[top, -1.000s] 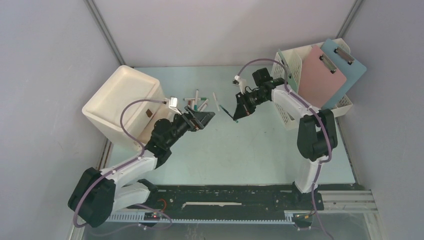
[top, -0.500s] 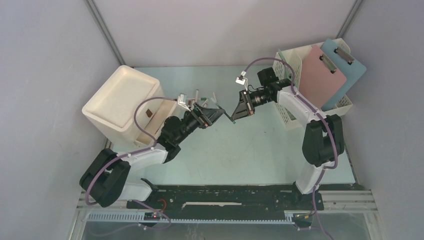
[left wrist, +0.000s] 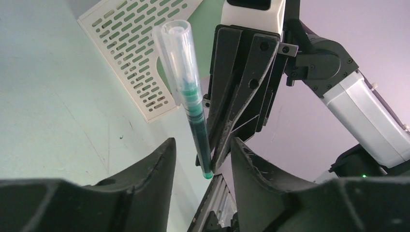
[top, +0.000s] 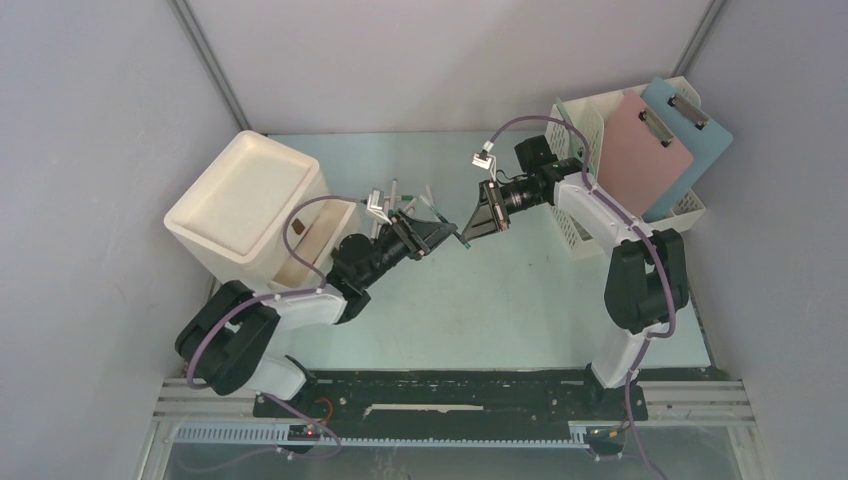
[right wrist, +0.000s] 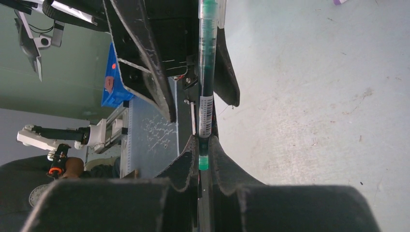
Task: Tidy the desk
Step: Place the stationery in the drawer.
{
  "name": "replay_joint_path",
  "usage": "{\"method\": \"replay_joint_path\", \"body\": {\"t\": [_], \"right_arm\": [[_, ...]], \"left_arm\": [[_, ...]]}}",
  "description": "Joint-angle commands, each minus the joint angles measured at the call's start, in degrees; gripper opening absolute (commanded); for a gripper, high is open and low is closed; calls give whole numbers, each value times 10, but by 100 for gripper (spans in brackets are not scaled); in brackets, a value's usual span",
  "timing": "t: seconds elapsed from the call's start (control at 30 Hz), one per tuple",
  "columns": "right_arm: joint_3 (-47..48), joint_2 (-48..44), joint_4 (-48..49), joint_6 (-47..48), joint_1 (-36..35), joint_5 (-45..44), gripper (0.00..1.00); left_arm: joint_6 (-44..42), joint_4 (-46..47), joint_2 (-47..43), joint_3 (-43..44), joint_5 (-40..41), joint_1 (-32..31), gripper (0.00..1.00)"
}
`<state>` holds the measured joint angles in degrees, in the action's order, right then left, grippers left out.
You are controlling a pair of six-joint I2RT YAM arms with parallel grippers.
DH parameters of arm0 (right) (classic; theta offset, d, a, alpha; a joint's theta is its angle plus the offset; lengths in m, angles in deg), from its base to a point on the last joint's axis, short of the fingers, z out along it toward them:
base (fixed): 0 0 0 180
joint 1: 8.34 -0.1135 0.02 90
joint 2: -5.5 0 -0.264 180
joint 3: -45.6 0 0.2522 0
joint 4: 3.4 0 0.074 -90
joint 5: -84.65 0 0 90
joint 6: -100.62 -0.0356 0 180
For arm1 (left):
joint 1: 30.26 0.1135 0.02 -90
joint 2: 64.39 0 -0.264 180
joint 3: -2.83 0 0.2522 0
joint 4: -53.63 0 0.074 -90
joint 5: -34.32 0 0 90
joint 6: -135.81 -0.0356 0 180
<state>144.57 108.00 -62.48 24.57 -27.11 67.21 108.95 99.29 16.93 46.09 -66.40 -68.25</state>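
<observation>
My right gripper point(top: 468, 232) point(right wrist: 203, 142) is shut on the green end of a green pen point(right wrist: 208, 58) point(left wrist: 196, 121) and holds it in the air over the desk point(top: 500, 300). The pen has a clear cap point(left wrist: 176, 53). My left gripper point(top: 443, 233) point(left wrist: 203, 145) meets it from the left. Its jaws stand on either side of the pen's barrel, with a gap showing on both sides, so it is open and touches nothing.
A white bin point(top: 245, 205) stands at the left, close behind my left arm. Several loose pens point(top: 400, 200) lie at the back middle. The white perforated file rack point(top: 585, 200) point(left wrist: 140, 43) at the right holds a pink clipboard point(top: 640, 150) and a blue one point(top: 690, 140).
My left arm has reached right, bringing its jaws around the pen, and they have narrowed. My right gripper rose and moved across with the pen, then held still.
</observation>
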Motion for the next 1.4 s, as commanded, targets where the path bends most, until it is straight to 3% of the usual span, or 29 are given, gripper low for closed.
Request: {"method": "replay_joint_path", "body": {"t": [0.0,0.2,0.23,0.43,0.53,0.7,0.93,1.37], "right_arm": [[-1,-26,6,-6,-3,18,0],[-3,-27,8,-5,-13,14,0],[-3,-29,7,-5,-15,13,0],[-5,-37,9,4,-31,-11,1],[-6,-37,7,12,-38,-23,22],[-5,-44,-2,31,-38,-37,44],[-5,-65,-22,76,-27,-53,58],[2,-70,-69,149,-9,-42,60]], "left_arm": [[8,41,10,27,-11,-6,43],[9,48,17,25,-17,-8,3],[9,52,17,23,-18,-8,0],[0,68,9,4,-20,-11,0],[-16,66,-4,-9,-19,-11,0],[-56,30,-43,-31,-10,-10,0],[-164,-170,-160,-42,31,-9,0],[-357,-548,-344,17,146,1,0]]}}
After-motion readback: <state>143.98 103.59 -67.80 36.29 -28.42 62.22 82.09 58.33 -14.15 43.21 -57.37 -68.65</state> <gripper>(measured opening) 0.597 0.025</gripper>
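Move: The green pen in the right gripper slants between the left gripper's half-open fingers, its middle roughly 2 cm to the left hand's left, 2 cm ahead and 1 cm higher. From the right hand the pen's middle is about 4 cm left, 3 cm ahead and 2 cm up. On the table some 18 cm below the left hand, the marker pile lies about 14 cm left and 8 cm ahead, the loose marker 4 cm left and 8 cm ahead. Shut the left fingers on the green pen's barrel, just cap-side of the right gripper's pinch near the green end. Then open the right fingers to let go, that hand staying nearly in place, and draw the left gripper with the pen about 8 cm left and 3 to 4 cm back, away from the right gripper, rolling its left side up by nearly 30 degrees. ##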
